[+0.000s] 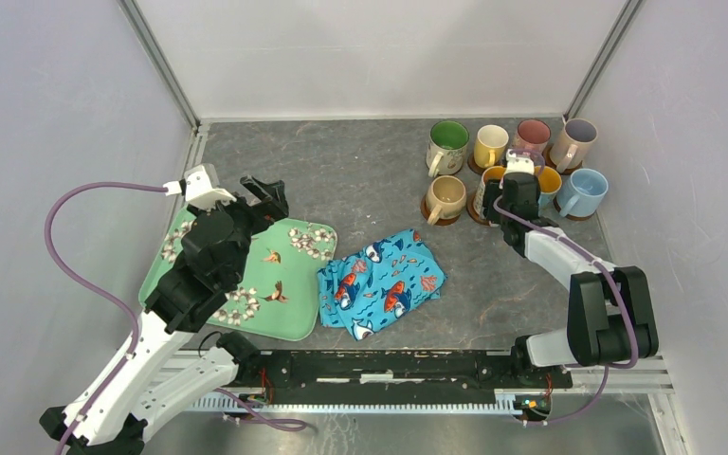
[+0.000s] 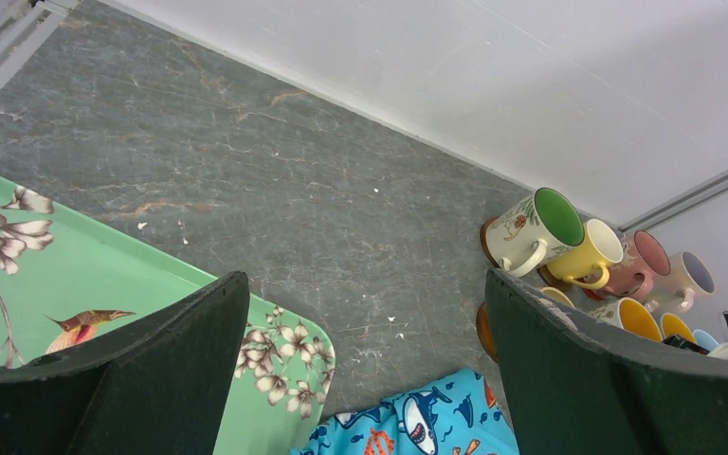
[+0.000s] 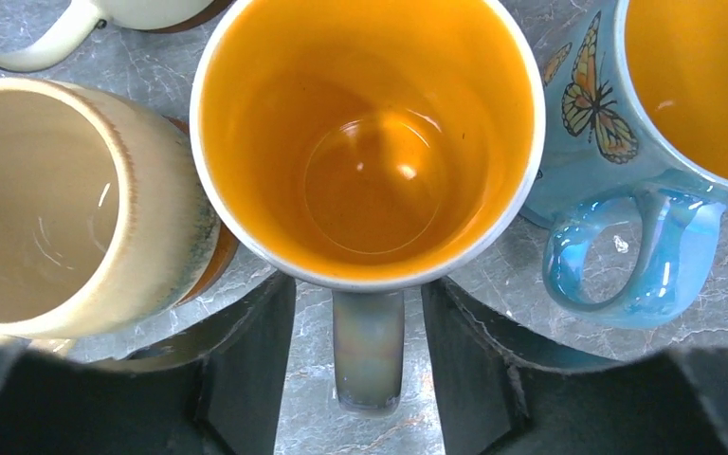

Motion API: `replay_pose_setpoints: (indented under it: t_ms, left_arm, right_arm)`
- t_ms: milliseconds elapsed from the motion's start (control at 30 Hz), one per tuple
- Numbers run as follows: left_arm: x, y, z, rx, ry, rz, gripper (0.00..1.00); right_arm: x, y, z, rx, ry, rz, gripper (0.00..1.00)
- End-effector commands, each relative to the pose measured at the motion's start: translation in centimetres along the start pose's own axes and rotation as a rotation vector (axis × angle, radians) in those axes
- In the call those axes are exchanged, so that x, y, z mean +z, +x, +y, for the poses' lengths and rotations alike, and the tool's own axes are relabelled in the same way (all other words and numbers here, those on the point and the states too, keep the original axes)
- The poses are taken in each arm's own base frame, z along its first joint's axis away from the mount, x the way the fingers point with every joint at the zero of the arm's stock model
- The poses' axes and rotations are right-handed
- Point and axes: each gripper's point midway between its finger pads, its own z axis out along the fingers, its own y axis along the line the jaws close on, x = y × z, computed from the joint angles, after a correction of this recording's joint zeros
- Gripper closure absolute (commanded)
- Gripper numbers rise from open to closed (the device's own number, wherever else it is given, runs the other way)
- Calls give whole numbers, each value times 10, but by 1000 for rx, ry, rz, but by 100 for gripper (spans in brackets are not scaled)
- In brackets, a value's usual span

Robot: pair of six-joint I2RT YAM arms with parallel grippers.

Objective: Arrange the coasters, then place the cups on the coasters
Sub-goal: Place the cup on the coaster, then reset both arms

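Several cups stand in two rows at the back right, among them a green-lined cup (image 1: 448, 142), a yellow one (image 1: 490, 144), a pink one (image 1: 533, 135) and a light blue one (image 1: 583, 191). Brown coasters (image 1: 433, 216) peek out under them. My right gripper (image 1: 515, 185) hovers over the front row. In the right wrist view it (image 3: 358, 294) is open, its fingers (image 3: 246, 351) on either side of the handle (image 3: 368, 346) of an orange-lined cup (image 3: 370, 142), with a gap on each side. My left gripper (image 1: 263, 194) (image 2: 365, 294) is open and empty above the tray.
A green floral tray (image 1: 289, 303) lies at the front left, beside a crumpled blue fish-print cloth (image 1: 384, 280). A beige cup (image 3: 38, 209) on a brown coaster (image 3: 213, 265) and a blue butterfly cup (image 3: 588, 142) crowd the orange-lined cup. Walls enclose the table.
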Motion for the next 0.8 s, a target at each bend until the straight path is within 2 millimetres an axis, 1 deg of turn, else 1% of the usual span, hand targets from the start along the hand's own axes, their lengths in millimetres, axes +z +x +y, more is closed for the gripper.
replay_pose_setpoints:
  t_ms: [0, 33, 100, 200, 233, 300, 500, 667, 767]
  left_arm:
    - [-1, 0, -4, -19, 16, 2, 0]
    - [0, 0, -4, -17, 18, 4, 0]
    - [0, 1, -6, -15, 21, 7, 0]
    - [2, 3, -8, -13, 27, 13, 0]
    - [2, 3, -9, -14, 30, 15, 0]
    - [3, 4, -10, -13, 35, 18, 0]
    - [6, 9, -15, 3, 50, 36, 0]
    - [9, 14, -20, 21, 74, 56, 0]
    - [11, 20, -25, 35, 92, 75, 0]
  right_arm:
    - [-10, -45, 5, 31, -21, -102, 39]
    - [-12, -46, 6, 32, -22, -103, 37]
    - [-16, -51, 6, 32, -23, -105, 29]
    - [-23, -56, 5, 33, -21, -106, 15]
    - [-25, -61, 6, 36, -25, -116, 11]
    - [-30, -60, 5, 33, -23, -98, 2]
    - [-50, -70, 6, 32, -44, -117, 2]
    - [-71, -84, 6, 28, -62, -161, 2]
    - [-84, -93, 12, 24, -99, -190, 2]
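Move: The right hand's half-open fingers straddle the handle of the orange-lined cup, which already stands on its coaster; the cup's middle is about 6 cm ahead and 3 cm below. Around that cup, the tan mug stands some 12 cm to its left and level with it, the butterfly cup 12 cm to its right and 1 cm farther out, and the yellow mug 13 cm beyond it. From the left hand, the orange-lined cup lies roughly 16 cm ahead, 55 cm to the right and 27 cm down. Upward, slowly at first and then faster, the right hand clears the handle of the orange-lined cup by about 8 cm, its fingers spreading from half open to fully open and tipping up slightly; over the second half it also backs off some 2 cm towards the base. The empty, open left hand begins to ease right and down, a couple of centimetres. ##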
